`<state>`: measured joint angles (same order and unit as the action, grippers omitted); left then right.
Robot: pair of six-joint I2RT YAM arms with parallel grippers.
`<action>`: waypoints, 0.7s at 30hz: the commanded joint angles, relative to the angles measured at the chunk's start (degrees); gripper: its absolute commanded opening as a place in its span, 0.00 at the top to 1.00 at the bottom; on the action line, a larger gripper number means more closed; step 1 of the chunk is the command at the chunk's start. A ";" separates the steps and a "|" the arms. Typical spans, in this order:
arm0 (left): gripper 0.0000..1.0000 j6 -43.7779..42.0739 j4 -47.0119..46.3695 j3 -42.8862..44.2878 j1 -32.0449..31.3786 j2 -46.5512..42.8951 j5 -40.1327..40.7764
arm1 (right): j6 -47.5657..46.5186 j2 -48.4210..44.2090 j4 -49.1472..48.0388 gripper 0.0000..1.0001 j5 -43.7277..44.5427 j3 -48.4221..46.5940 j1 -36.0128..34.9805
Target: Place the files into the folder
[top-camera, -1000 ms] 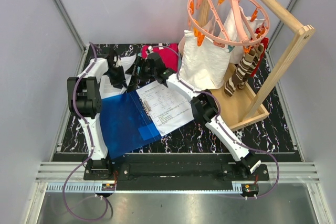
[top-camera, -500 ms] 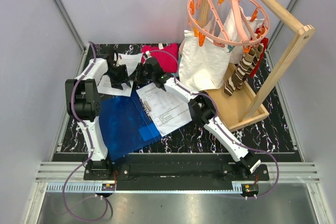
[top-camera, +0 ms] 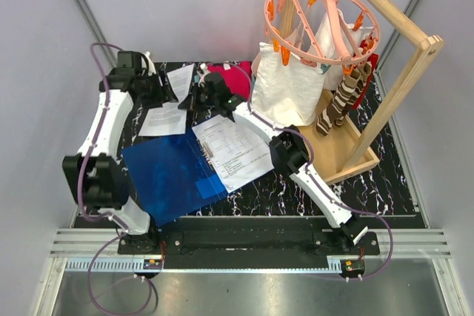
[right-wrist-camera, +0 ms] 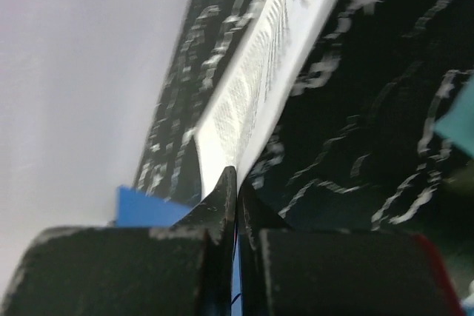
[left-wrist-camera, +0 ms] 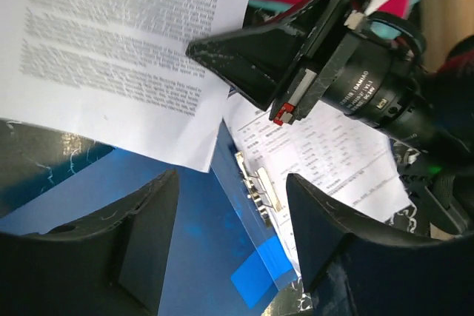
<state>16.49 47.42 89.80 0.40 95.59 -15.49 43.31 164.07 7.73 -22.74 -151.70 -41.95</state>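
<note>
The blue folder [top-camera: 167, 175] lies open on the table, its metal clip [left-wrist-camera: 259, 186] along the spine. One printed sheet of the files [top-camera: 235, 149] rests on the folder's right half. My right gripper [top-camera: 195, 98] is shut on the edge of a second sheet [top-camera: 181, 81], held up off the table; in the right wrist view the fingers [right-wrist-camera: 222, 205] pinch that paper [right-wrist-camera: 259, 72]. My left gripper [top-camera: 164, 88] hangs open just left of it, nothing between its fingers [left-wrist-camera: 148, 227], with the held sheet [left-wrist-camera: 111, 42] above.
A white cloth bag [top-camera: 285, 86] and striped socks [top-camera: 341, 105] hang from a pink round hanger [top-camera: 322, 16] on a wooden rack [top-camera: 396, 86] at the right. Red cloth [top-camera: 231, 75] lies behind the right gripper. Grey walls close in the table's sides.
The left gripper has opened, let go of the sheet and lifted up. The right gripper has shut on that sheet's edge.
</note>
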 commanded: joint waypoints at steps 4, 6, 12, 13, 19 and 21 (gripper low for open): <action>0.35 1.88 -4.44 -3.23 -0.05 -13.85 0.55 | -1.04 -23.69 2.21 1.00 -15.54 9.21 3.27; 0.35 1.88 -4.53 -3.93 -0.14 -15.51 -0.85 | 0.36 -29.14 2.12 1.00 -22.82 16.50 5.55; 0.34 2.23 -6.72 -10.33 -0.14 -19.73 -3.05 | -9.25 -44.43 2.38 0.99 -36.76 46.36 11.18; 0.34 2.49 -7.33 -12.78 -0.14 -20.18 -3.93 | -10.69 -48.28 2.56 1.00 -37.11 50.06 13.37; 0.36 4.69 -11.91 -21.58 -0.14 -22.11 -10.26 | -26.76 -58.68 9.48 1.00 -38.35 69.07 18.22; 0.37 4.78 -12.61 -22.91 -0.14 -22.29 -10.79 | -34.56 -58.34 17.35 1.00 -35.72 70.05 19.36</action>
<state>20.14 40.23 69.25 0.40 75.96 -21.28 25.96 109.82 13.56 -58.15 -83.96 -23.55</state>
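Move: The right half of the open folder, with pages already on it, has its middle about 18 cm to the right and 17 cm back of the right hand, some 4 cm lower; this hand holds the file's edge. The metal clip lies about 8 cm right and 14 cm back of this hand, the red cloth 15 cm right and 7 cm farther out. From the open left hand, the folder's right half lies about 16 cm right, 4 cm back and 15 cm down. The file, still pinched by its edge in the shut right fingers, is swept in a high arc about 23 cm right and 13 cm back towards the folder's right half: up some 20 cm, then down 10, the hand turning about 20 degrees counter-clockwise. The left hand, open and empty, backs off 7 cm towards its base, rising about 9 cm and sinking again. ##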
